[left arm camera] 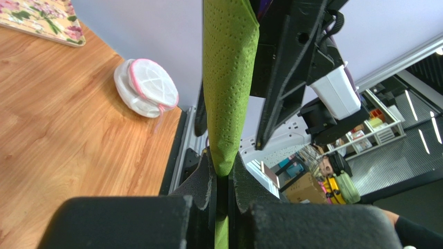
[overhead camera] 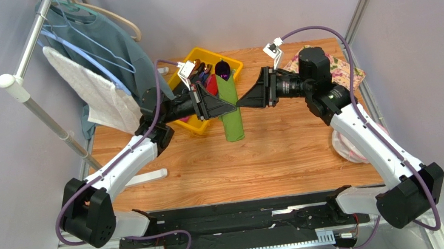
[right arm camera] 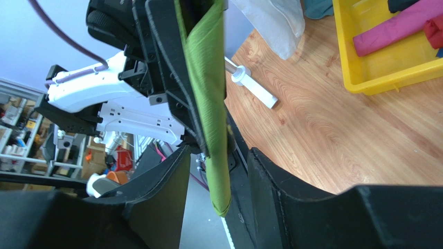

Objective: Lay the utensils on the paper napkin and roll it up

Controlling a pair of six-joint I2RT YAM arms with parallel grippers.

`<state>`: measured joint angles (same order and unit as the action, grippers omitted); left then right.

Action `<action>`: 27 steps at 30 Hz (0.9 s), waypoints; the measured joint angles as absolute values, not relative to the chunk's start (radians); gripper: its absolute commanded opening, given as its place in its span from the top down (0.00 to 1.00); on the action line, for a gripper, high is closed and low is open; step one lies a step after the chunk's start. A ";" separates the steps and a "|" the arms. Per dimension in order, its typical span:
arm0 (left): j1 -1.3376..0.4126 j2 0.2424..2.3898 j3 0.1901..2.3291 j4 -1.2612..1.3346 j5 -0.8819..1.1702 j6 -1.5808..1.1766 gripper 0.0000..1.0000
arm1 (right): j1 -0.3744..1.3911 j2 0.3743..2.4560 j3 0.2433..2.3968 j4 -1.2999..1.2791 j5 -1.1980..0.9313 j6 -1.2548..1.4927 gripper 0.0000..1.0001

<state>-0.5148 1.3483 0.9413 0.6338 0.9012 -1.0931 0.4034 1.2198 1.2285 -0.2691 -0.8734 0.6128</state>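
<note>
The paper napkin (overhead camera: 230,112) is a green roll held level above the table, with a dark purple utensil head (overhead camera: 222,68) sticking out of its far end. My left gripper (overhead camera: 235,105) comes in from the left and is shut on the roll's middle; in the left wrist view its pads (left arm camera: 205,179) pinch the green paper napkin (left arm camera: 229,78). My right gripper (overhead camera: 243,103) faces it from the right. In the right wrist view the right gripper (right arm camera: 218,176) stands open around the roll's middle, with a gap on each side.
A yellow bin (overhead camera: 187,126) behind the roll holds more utensils (overhead camera: 203,72) and a magenta item (right arm camera: 395,28). A clothes rack (overhead camera: 27,92) with a white towel and shirt stands at the left. A floral mat (overhead camera: 343,70) and a white mesh bag (overhead camera: 347,146) lie at the right.
</note>
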 measured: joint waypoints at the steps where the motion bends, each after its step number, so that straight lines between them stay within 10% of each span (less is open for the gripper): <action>1: -0.517 1.348 0.941 0.635 0.904 -1.093 1.00 | 0.403 1.228 1.229 -0.265 -0.873 0.626 0.53; 13: -0.548 1.348 0.941 0.641 0.908 -1.091 1.00 | 0.411 1.242 1.229 -0.181 -0.873 0.708 0.64; 21: -0.551 1.348 0.941 0.637 0.911 -1.091 1.00 | 0.435 1.242 1.205 -0.172 -0.874 0.717 1.00; 27: -0.551 1.348 0.941 0.639 0.911 -1.091 0.99 | 0.436 1.242 1.205 -0.163 -0.873 0.717 1.00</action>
<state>-0.5507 1.3483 0.9409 0.6392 0.9108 -1.0912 0.4358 1.2419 1.2049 -0.1635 -0.8734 0.7174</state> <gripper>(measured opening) 0.053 0.027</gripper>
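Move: The rolled napkin hangs in the air in the left fingers, its middle almost at their hand point. From the right hand, open about halfway, the roll's middle is some 2 cm to the left, 1 cm back, level with it. The purple spoon's head pokes out beyond the roll, about 9 cm ahead of the right hand and 2 cm to its left. The yellow bin lies roughly 20 cm ahead, 7 cm left and 32 cm below. The right fingers shut on the napkin roll from its right side and pinch it close beside the left hand's grip; on the way that hand works about 1.5 cm left towards the roll, rising a little and easing back down. The left keeps its pinch, draws back just over 1 cm and slightly right, then holds still. ##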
